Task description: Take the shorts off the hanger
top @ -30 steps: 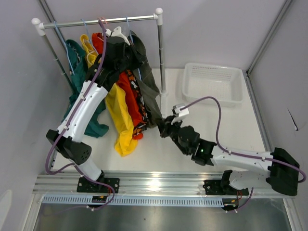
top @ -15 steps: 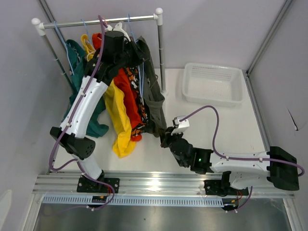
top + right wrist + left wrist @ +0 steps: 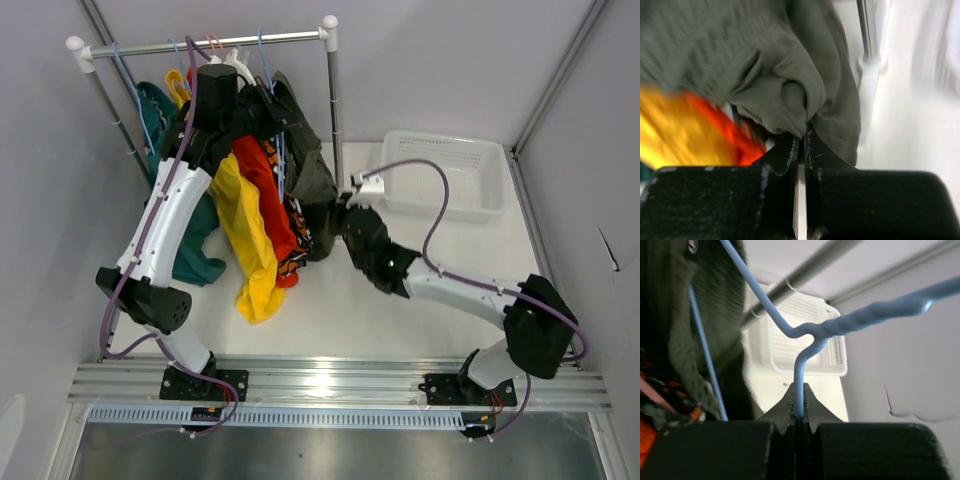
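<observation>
Five shorts hang bunched on a rack: teal, yellow, red-orange, patterned and dark olive. My left gripper is up by the rail, shut on one shoulder wire of a blue hanger, just below its neck; the wire runs between its fingers in the left wrist view. The olive shorts hang from that hanger. My right gripper is shut on the lower edge of the olive shorts, with cloth pinched at its fingertips in the right wrist view.
The rack's rail and right post stand at the back left. A white basket sits at the back right, beside the post. Grey walls close in the left, back and right sides.
My right gripper has swung from the table's front back toward the rack, carrying the olive hem up with it. My left gripper has risen slightly toward the rail with the hanger.
</observation>
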{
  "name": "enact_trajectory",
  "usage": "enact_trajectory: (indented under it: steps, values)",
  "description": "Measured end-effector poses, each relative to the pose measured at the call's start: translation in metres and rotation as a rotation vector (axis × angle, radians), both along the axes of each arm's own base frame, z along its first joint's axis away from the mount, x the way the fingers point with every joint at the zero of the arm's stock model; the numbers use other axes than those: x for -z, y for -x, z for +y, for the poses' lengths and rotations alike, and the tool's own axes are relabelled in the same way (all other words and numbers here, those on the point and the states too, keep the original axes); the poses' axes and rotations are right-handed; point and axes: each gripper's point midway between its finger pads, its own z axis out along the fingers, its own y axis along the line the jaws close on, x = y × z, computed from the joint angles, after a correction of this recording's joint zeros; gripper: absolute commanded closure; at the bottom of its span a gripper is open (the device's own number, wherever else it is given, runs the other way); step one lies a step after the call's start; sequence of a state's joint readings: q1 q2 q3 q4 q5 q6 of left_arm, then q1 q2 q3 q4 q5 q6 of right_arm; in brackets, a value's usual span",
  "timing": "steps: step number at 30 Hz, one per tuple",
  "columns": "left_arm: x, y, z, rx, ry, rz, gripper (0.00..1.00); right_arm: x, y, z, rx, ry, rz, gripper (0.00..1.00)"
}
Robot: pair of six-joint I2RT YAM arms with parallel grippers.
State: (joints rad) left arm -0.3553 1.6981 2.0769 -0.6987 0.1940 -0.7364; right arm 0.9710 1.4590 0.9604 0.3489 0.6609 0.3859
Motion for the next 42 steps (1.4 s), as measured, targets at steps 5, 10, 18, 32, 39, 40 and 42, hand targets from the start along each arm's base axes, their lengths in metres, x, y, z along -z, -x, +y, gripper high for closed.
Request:
enact_trajectory:
  steps: [5, 10, 18, 32, 39, 40, 42]
  values:
    - [0.005, 0.021, -0.013, 0.121, 0.022, 0.039, 1.0, -0.07, -0.087, -0.003, 0.05, -0.07, -0.09, 1.0]
    - [0.023, 0.051, -0.016, 0.195, 0.018, 0.104, 1.0, -0.115, -0.14, -0.02, 0.097, -0.124, -0.159, 1.0]
    - [0.027, 0.092, -0.024, 0.31, 0.06, 0.157, 1.0, -0.129, -0.154, -0.031, 0.168, -0.14, -0.203, 1.0]
    - [-0.024, 0.076, -0.008, 0.206, -0.005, -0.02, 1.0, -0.124, -0.094, -0.1, 0.252, -0.104, -0.225, 1.0]
    - [-0.042, 0.026, -0.002, 0.099, -0.075, -0.142, 1.0, -0.238, -0.114, -0.204, 0.413, -0.156, -0.424, 1.0]
    - [-0.039, 0.022, -0.003, 0.096, -0.08, -0.141, 1.0, -0.255, -0.116, -0.217, 0.434, -0.162, -0.456, 1.0]
    - [-0.03, 0.014, -0.003, 0.085, -0.1, -0.131, 1.0, -0.294, -0.125, -0.247, 0.479, -0.177, -0.536, 1.0]
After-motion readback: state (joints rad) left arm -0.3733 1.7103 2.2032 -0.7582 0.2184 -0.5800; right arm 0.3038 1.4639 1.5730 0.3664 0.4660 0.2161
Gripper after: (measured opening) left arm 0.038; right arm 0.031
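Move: The olive shorts hang on the blue hanger, their middle about 5 cm back, 5 cm right and 12 cm below the left gripper, which already pinches the hanger near its neck. From the right gripper, already holding the shorts' lower end, that middle is some 5 cm ahead, 5 cm left and 6 cm up. The rack's right post stands roughly 22 cm straight ahead of the right gripper; the white basket lies about 27 cm ahead, 24 cm right and 21 cm below. Keep the left gripper shut on the blue hanger and draw it back about 10 cm while the right gripper, still pinching the shorts, drives forward and up past the hanger. Then send the left forward again; ease the right back and down a little, then sweep it up and right some 20 cm each way, fingers tipping up about 30 degrees and turning clockwise. ##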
